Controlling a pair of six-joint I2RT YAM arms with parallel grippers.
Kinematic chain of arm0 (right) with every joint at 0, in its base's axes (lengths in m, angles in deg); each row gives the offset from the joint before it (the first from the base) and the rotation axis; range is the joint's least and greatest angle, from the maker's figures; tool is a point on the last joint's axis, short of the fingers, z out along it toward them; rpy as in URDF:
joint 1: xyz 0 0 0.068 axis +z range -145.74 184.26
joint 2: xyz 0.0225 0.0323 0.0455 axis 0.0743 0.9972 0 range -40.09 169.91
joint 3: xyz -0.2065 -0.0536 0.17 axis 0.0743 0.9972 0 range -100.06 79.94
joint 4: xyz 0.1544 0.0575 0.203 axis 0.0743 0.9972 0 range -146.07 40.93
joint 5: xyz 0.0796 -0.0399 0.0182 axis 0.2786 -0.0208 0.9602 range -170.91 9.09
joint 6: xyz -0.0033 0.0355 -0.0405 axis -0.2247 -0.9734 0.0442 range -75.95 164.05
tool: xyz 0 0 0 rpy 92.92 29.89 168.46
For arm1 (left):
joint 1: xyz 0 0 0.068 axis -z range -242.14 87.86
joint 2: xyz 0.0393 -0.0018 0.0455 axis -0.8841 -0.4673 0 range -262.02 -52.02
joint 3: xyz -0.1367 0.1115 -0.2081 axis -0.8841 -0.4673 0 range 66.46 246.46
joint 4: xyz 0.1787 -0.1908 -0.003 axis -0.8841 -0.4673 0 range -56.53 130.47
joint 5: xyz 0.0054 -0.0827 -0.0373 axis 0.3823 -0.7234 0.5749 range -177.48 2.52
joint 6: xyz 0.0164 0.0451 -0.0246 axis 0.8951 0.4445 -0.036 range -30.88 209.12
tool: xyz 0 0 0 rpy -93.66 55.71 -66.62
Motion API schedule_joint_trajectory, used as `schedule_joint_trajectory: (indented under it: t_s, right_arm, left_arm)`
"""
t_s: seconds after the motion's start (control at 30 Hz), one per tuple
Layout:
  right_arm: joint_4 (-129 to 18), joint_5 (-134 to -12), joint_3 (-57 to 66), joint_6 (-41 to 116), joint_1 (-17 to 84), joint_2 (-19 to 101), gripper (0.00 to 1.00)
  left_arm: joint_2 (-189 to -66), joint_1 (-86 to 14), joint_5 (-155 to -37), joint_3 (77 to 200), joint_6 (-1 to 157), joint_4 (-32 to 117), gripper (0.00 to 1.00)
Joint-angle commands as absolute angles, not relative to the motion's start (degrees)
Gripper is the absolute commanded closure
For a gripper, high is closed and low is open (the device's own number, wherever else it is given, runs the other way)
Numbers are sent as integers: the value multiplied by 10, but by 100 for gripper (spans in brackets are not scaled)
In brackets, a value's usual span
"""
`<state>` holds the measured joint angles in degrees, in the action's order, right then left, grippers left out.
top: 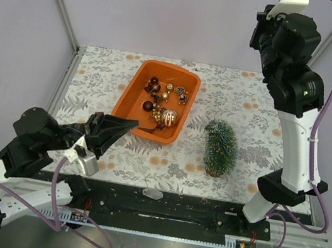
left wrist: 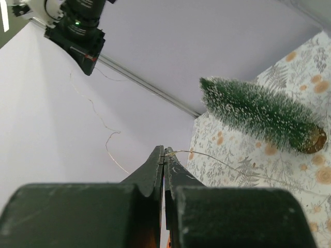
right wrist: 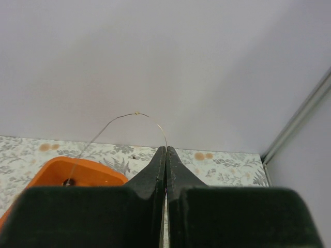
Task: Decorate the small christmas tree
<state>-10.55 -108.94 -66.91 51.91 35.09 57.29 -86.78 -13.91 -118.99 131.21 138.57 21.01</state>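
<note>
The small christmas tree stands on its round brown base on the floral table, right of the orange tub. Gold and brown baubles lie in the tub. My left gripper is high near the tub's near left corner, shut on a thin gold wire that runs off toward the tree's base. My right gripper is raised high over the back right; its fingers are near the upper edge of the top view. It is shut on the same kind of wire, which arcs down toward the tub.
Lilac walls and metal frame posts enclose the table on the left, back and right. A black rail runs along the near edge, with a small clear object on it. The right arm's upright link stands right of the tree.
</note>
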Motion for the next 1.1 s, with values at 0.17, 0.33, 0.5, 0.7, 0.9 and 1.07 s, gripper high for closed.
schedule_joint_trajectory:
  t_s: [0.17,0.33,0.5,0.7,0.9,1.07]
  right_arm:
    - [-182,-1097,-598,521,302,537,100]
    - [-183,-1084,-596,514,283,537,100]
    - [-183,-1080,-596,497,258,532,100]
    - [-195,-1093,-546,484,247,516,100]
    - [-215,-1096,-487,474,225,494,100]
    - [-221,-1068,-469,458,194,495,100]
  left_arm:
    - [-890,-138,-1218,1148,1672,347,100]
    - [-958,-138,-1192,1165,1653,440,100]
    - [-1004,-137,-1189,1216,1602,496,100]
    - [-1028,-137,-1192,1232,1597,522,100]
    - [-1059,-137,-1168,1223,1617,522,100]
    - [-1104,-139,-1128,1212,1620,554,100]
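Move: The tree stands about 25 cm to the left hand's right, some 8 cm ahead and 17 cm below. The orange bin lies roughly 32 cm ahead of that hand, 2 cm to its right and 27 cm lower. From the right hand, the tree is some 20 cm back, about level sideways and 26 cm down; the bin's middle is 4 cm ahead, about 24 cm left and 36 cm below. Bring the left gripper forward and right towards the tree, about 10 cm each way, dipping early and rising most of the way back before easing down again; roll it some 20 degrees about its fingers. Keep both grippers shut on the thin wire. Meanwhile carry the right one rightward, drifting down and slightly forward, turning a little clockwise. ##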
